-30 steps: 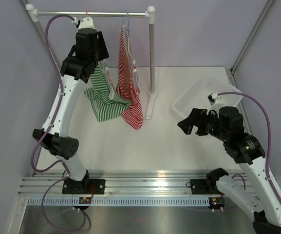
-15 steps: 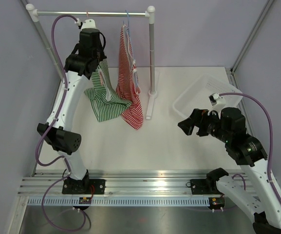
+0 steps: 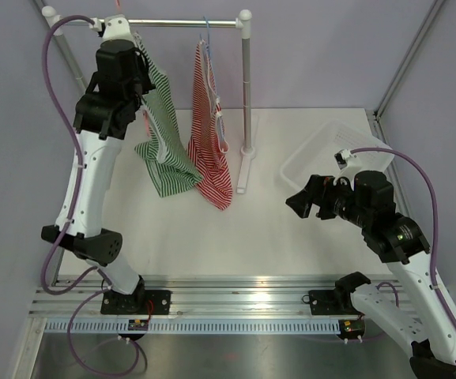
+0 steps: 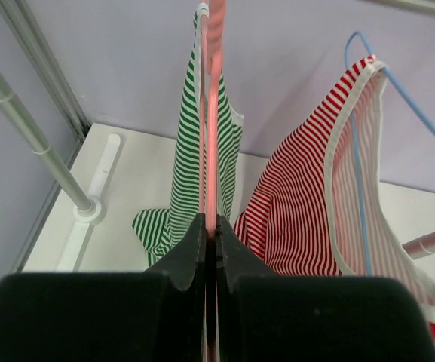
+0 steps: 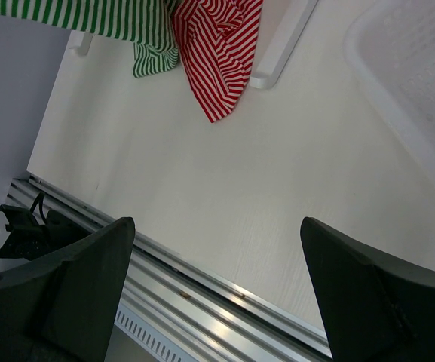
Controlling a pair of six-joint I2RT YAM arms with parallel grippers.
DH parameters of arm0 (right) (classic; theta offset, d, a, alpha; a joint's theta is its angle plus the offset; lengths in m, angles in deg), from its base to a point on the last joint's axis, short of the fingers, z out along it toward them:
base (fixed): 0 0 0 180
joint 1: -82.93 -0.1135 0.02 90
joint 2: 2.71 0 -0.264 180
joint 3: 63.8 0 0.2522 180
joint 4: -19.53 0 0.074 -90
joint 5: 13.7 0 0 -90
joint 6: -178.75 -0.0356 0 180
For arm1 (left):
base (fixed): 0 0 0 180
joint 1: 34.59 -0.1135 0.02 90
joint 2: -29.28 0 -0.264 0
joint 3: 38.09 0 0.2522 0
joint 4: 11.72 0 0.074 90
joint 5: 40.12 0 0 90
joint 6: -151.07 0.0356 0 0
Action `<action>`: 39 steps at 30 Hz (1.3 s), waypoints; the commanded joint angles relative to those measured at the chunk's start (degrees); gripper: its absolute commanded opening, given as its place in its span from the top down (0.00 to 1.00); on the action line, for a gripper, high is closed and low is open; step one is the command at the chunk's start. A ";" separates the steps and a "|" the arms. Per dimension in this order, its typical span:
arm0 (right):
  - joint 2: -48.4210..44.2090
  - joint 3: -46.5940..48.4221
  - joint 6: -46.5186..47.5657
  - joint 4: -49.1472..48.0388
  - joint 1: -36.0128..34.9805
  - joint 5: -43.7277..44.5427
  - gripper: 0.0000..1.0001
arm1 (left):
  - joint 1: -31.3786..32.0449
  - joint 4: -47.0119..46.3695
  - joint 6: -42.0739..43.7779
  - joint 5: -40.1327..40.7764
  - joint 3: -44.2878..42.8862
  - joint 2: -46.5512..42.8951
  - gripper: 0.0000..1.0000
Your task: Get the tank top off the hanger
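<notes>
A green-and-white striped tank top (image 3: 163, 118) (image 4: 188, 151) hangs on a pink hanger (image 4: 215, 113) at the left end of the rack rod (image 3: 180, 23). My left gripper (image 3: 135, 51) (image 4: 210, 224) is high up by the rod, shut on the pink hanger's thin bar; the fabric drapes down beyond the fingertips. A red-and-white striped tank top (image 3: 210, 142) (image 4: 307, 204) hangs beside it on a blue hanger (image 4: 398, 90). My right gripper (image 3: 301, 201) (image 5: 217, 234) hovers open over bare table at the right, holding nothing.
A clear plastic bin (image 3: 338, 154) (image 5: 421, 83) sits at the back right. The rack's right post (image 3: 247, 95) stands on a white foot (image 3: 243, 174) (image 5: 281, 45) mid-table. A left post (image 4: 44, 158) slants by the wall. A metal rail (image 3: 235, 300) runs along the near edge.
The left gripper closed on the pink hanger, then the arm moved up and to the left, carrying hanger and green tank top along the rod. The right arm stayed put.
</notes>
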 commanded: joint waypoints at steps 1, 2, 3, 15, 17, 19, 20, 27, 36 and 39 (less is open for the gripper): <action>0.06 2.40 -0.11 -2.95 -0.31 -1.53 0.01 | -0.16 -1.46 1.24 0.13 -2.15 -5.71 1.00; 0.41 2.49 0.06 -2.96 -0.31 -1.62 0.01 | -0.16 -0.84 1.15 -0.40 -1.80 -7.28 1.00; 0.58 2.58 0.15 -3.13 -0.31 -1.71 0.00 | -0.16 -0.14 0.89 -0.58 -1.36 -8.08 1.00; 5.50 4.61 0.42 -10.85 -0.31 -9.07 0.01 | -0.16 9.09 -1.31 -16.21 16.29 -28.63 1.00; 6.47 3.29 -1.07 -16.10 -0.31 -14.08 0.01 | -0.16 9.01 -1.05 -20.86 22.68 -32.07 1.00; 7.43 0.83 -2.74 -20.25 -0.31 -20.06 0.00 | -0.16 9.01 -0.61 -25.33 26.57 -36.99 1.00; 7.88 -0.05 -4.57 -24.79 -0.31 -21.82 0.01 | -0.16 8.92 -0.52 -27.97 29.03 -38.40 1.00; 13.32 -10.41 -15.13 -47.76 -0.92 -30.97 0.01 | -0.07 5.15 0.79 -51.53 49.85 -48.78 1.00; 22.28 -13.41 -14.88 -55.86 -7.60 -18.08 0.01 | 2.21 -2.14 -2.10 -71.47 65.34 -51.95 1.00; 26.05 -13.86 -15.14 -58.59 -8.66 -16.21 0.02 | 2.65 -7.15 -5.00 -74.58 70.09 -52.47 1.00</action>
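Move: The left hand already grips the pink hanger's hook; its green-striped tank top hangs about 20 cm below, 4 cm right and 2 cm ahead. It is bound for open space over the table, some 29 cm back, 11 cm right and 17 cm lower. The red-striped top hangs about level ahead, 17 cm right and 22 cm below. From the right hand, the green top lies roughly 25 cm ahead, 40 cm left and 4 cm lower. Left hand swings the gripped hanger 30 cm back, then down and right, turning clockwise; open right hand approaches leftward. ##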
